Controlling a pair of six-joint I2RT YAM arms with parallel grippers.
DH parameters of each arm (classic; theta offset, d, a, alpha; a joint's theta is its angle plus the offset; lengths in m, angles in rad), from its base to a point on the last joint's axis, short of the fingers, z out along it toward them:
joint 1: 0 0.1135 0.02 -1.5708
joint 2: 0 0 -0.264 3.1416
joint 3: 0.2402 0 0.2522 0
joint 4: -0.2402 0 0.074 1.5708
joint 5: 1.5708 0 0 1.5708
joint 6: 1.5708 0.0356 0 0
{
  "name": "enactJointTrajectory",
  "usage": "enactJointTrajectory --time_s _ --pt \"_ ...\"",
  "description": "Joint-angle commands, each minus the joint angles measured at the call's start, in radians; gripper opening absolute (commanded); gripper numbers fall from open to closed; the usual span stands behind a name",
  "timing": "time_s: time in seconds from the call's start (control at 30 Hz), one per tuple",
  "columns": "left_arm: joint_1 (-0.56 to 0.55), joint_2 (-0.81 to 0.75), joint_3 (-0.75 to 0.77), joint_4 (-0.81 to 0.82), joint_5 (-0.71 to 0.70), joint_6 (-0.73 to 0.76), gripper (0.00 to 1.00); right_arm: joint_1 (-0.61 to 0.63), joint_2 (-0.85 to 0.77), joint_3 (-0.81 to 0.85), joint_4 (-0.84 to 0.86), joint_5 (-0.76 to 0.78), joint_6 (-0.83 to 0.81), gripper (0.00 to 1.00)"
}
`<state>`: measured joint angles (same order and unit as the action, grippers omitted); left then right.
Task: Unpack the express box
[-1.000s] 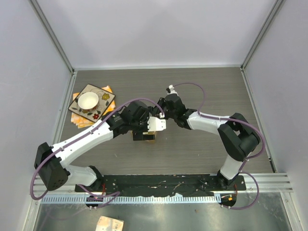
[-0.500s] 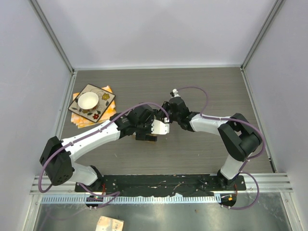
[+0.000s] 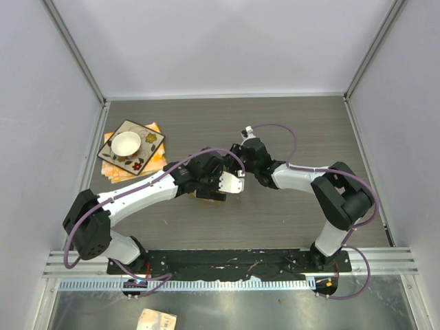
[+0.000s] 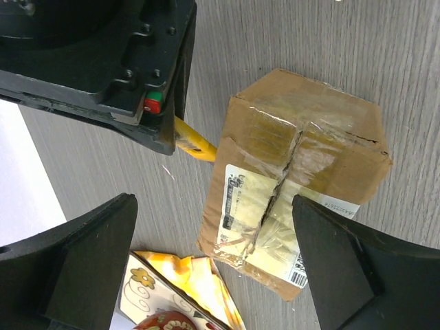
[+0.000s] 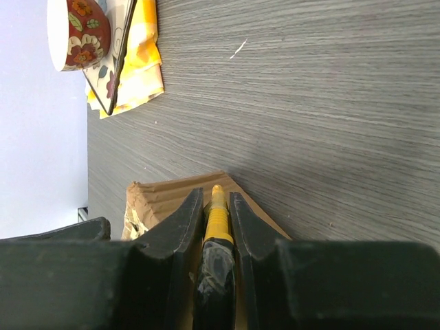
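The express box (image 4: 295,179) is a small brown parcel with a white label and wrinkled tape, lying flat on the table; its top seam looks split. In the top view the box (image 3: 209,196) is mostly hidden under my left gripper (image 3: 225,183). My left gripper (image 4: 213,275) hovers above the box, open and empty, with dark fingers (image 4: 75,268) at both sides of the view. My right gripper (image 5: 216,206) is shut on the yellow utility knife (image 5: 217,216), whose tip sits over the box's far edge (image 5: 172,196). The knife's tip (image 4: 192,141) also shows beside the box.
A flat flowered tray (image 3: 132,157) with a white cup (image 3: 126,144) lies on an orange cloth at the left of the table, close to the box (image 4: 179,292). Both arms meet over the table's middle. Grey walls enclose the table.
My left gripper has moved lower over the box, covering more of it. My right gripper with the knife has barely moved.
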<state>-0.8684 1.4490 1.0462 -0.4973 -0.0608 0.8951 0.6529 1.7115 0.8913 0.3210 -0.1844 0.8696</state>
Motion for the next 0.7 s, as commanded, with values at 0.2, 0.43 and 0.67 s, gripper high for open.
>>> enactJointTrajectory --time_s 0.2,0.43,0.67 --pt "-0.015 -0.001 -0.058 0.048 -0.007 0.03 1.0 0.022 0.039 -0.012 0.112 -0.082 0.032 0.01" --pt "-0.05 -0.022 -0.184 0.16 -0.108 0.06 0.92 0.034 0.059 -0.003 0.109 -0.099 0.032 0.01" --pt "-0.06 -0.052 -0.213 0.266 -0.218 0.068 0.74 0.036 0.051 -0.006 0.102 -0.096 0.032 0.01"
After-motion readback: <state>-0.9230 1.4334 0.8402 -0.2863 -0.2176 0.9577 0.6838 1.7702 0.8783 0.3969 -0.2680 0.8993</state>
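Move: The box lies under my open left hand, its middle about 4 cm back, 1 cm left and 6 cm below. The knife, held in my right fingers, is some 5 cm ahead and 5 cm to the right of my left hand, 2 cm lower; the tray is roughly 12 cm ahead and 25 cm left, 9 cm down. From my right hand the box is about 6 cm back, 5 cm left and 5 cm lower. I hold my left hand still at first, then sink it about 3.5 cm onto the box, easing slightly left and swinging the fingers some 10 degrees forward as they begin to close, the rear finger coming to the taped seam. Meanwhile my right hand keeps its grip on the knife and draws it back and left about 3 cm, sinking a little, with the blade end still at the box's far edge. ##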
